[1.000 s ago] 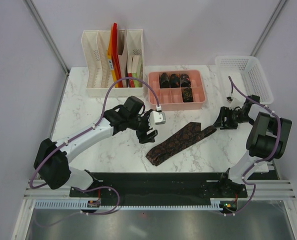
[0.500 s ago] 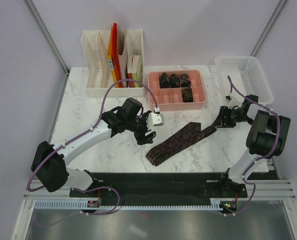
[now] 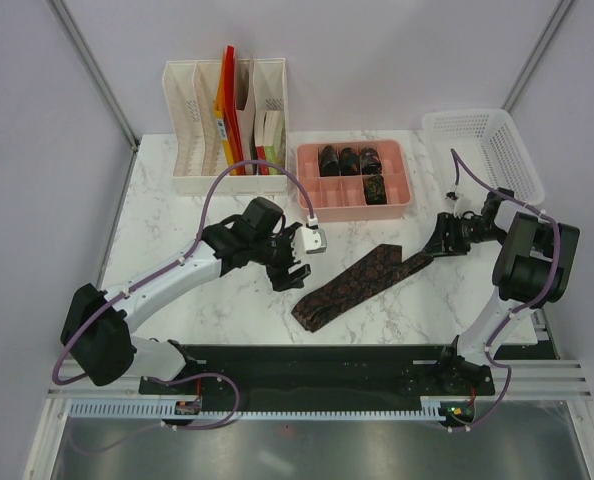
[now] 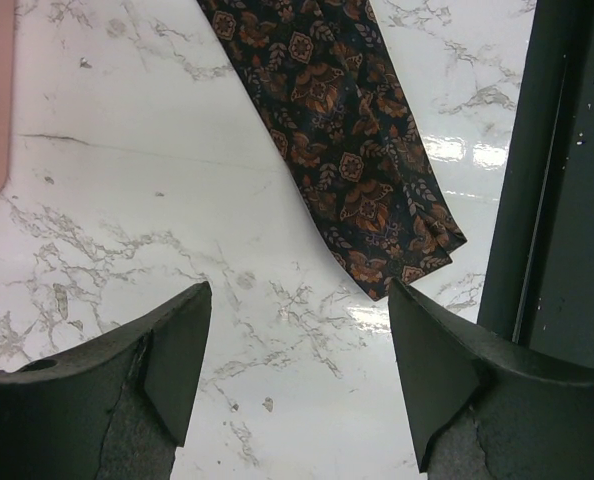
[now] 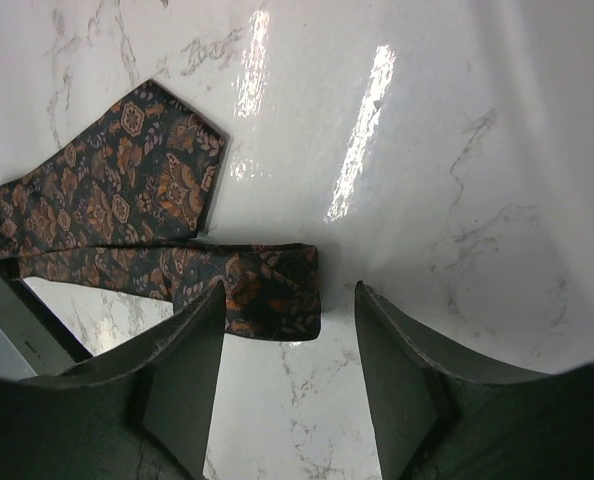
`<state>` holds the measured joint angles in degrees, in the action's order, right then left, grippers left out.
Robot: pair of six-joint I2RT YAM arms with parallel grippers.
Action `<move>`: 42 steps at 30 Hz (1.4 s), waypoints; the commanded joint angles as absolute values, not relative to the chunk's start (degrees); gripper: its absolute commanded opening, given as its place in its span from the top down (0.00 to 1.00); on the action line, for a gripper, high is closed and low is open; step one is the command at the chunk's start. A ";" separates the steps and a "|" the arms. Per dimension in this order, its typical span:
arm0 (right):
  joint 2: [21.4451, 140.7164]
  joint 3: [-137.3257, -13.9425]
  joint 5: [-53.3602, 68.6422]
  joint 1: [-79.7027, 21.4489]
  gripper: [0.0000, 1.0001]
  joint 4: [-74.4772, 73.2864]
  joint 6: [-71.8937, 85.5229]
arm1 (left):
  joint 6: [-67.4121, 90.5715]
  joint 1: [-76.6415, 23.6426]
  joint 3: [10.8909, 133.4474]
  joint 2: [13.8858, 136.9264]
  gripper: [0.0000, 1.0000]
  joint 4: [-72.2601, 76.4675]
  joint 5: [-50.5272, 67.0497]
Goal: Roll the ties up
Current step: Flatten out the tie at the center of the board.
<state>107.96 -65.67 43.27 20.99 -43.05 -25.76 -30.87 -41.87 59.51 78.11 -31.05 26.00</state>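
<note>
A dark patterned tie [image 3: 362, 285] lies flat and slanted on the marble table [image 3: 177, 220]. Several rolled ties [image 3: 349, 160] sit in the pink tray [image 3: 402, 200]. My left gripper [image 3: 291, 266] hovers just left of the flat tie, open and empty. In the left wrist view the tie's folded middle [image 4: 362, 170] lies ahead of the right finger [image 4: 437, 370], with bare marble inside the gripper [image 4: 295, 365]. My right gripper [image 3: 440, 240] is at the tie's narrow end, open. In the right wrist view the folded narrow end [image 5: 272, 290] lies just ahead of the gripper [image 5: 287, 350], near the left finger [image 5: 182, 370].
A white file organiser [image 3: 227, 125] with folders stands at the back left, behind the left arm. A white mesh basket [image 3: 482, 150] stands at the back right, close to the right arm. The black base rail [image 3: 317, 365] runs along the near edge.
My right gripper has turned slightly at the tie's narrow end. My left gripper has barely moved. The tie has not moved.
</note>
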 commanded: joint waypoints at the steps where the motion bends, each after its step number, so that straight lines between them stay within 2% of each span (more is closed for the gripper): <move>1: 108.02 -64.87 40.96 20.83 0.38 -50.19 -28.74 | -30.59 -41.75 58.89 76.64 0.21 -30.41 25.93; 5: 106.26 -64.42 41.04 20.74 0.38 -50.19 -29.35 | -30.59 -41.84 59.06 76.99 0.21 -30.24 26.02; 13: 105.82 -64.42 42.54 20.65 0.51 -50.71 -30.58 | -30.85 -41.84 58.89 76.82 0.21 -30.24 25.58; 14: 105.65 -64.42 43.06 20.65 0.58 -51.06 -30.93 | -30.85 -41.84 58.89 76.82 0.21 -30.32 25.49; 16: 105.38 -64.77 44.38 20.74 0.66 -52.29 -32.34 | -30.94 -41.75 58.45 76.90 0.21 -30.32 25.40; 17: 105.03 -64.95 44.73 20.74 0.75 -52.73 -32.78 | -30.94 -41.84 58.36 76.90 0.21 -30.24 25.31; 19: 104.42 -65.21 45.35 20.74 0.86 -53.78 -33.57 | -30.85 -41.75 58.36 76.73 0.21 -30.32 25.40; 20: 103.46 -65.48 45.70 20.74 0.97 -54.40 -34.10 | -30.76 -41.84 58.36 76.47 0.21 -30.32 25.40; 21: 102.84 -66.09 46.05 20.83 1.00 -56.14 -34.54 | -30.67 -41.84 58.36 76.29 0.21 -30.32 25.40; 26: 95.65 -70.65 49.56 24.68 1.00 -62.57 -34.81 | -29.27 -41.23 59.32 74.45 0.20 -31.46 23.73; 35: 88.77 -95.42 61.95 48.14 1.00 -82.43 -31.47 | -25.32 -38.06 60.38 69.70 0.18 -33.05 24.34; 38: 89.73 -105.88 69.06 60.77 1.00 -83.67 -23.05 | -23.39 -36.75 60.73 68.56 0.17 -32.87 24.52; 41: 92.54 -118.69 78.38 67.91 1.00 -80.36 -11.90 | -21.89 -35.42 60.73 67.59 0.17 -32.52 24.79; 42: 93.24 -120.74 81.79 68.98 1.00 -76.24 0.58 | -21.71 -35.16 60.65 67.33 0.17 -32.35 24.61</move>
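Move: Just under the right hand's open fingers lies the tie's free narrow end, about 2 cm back, 1 cm left and 2 cm down. The tie's wide folded part lies some 18 cm left and 8 cm back; the pink organizer is about 18 cm left and 15 cm ahead, the white basket some 18 cm ahead and 10 cm right. From the left hand, that same free end is roughly 28 cm right, 4 cm ahead and 13 cm lower. Drawing back about 2 cm just over the table, the right fingers shut on the tie's free narrow end and pinch it. The right hand then sweeps up about 30 cm and some 18 cm to the right, tipping upward and turning clockwise, still holding that end. Late on, the left hand eases 3 to 4 cm up and left, fingers open and empty. ##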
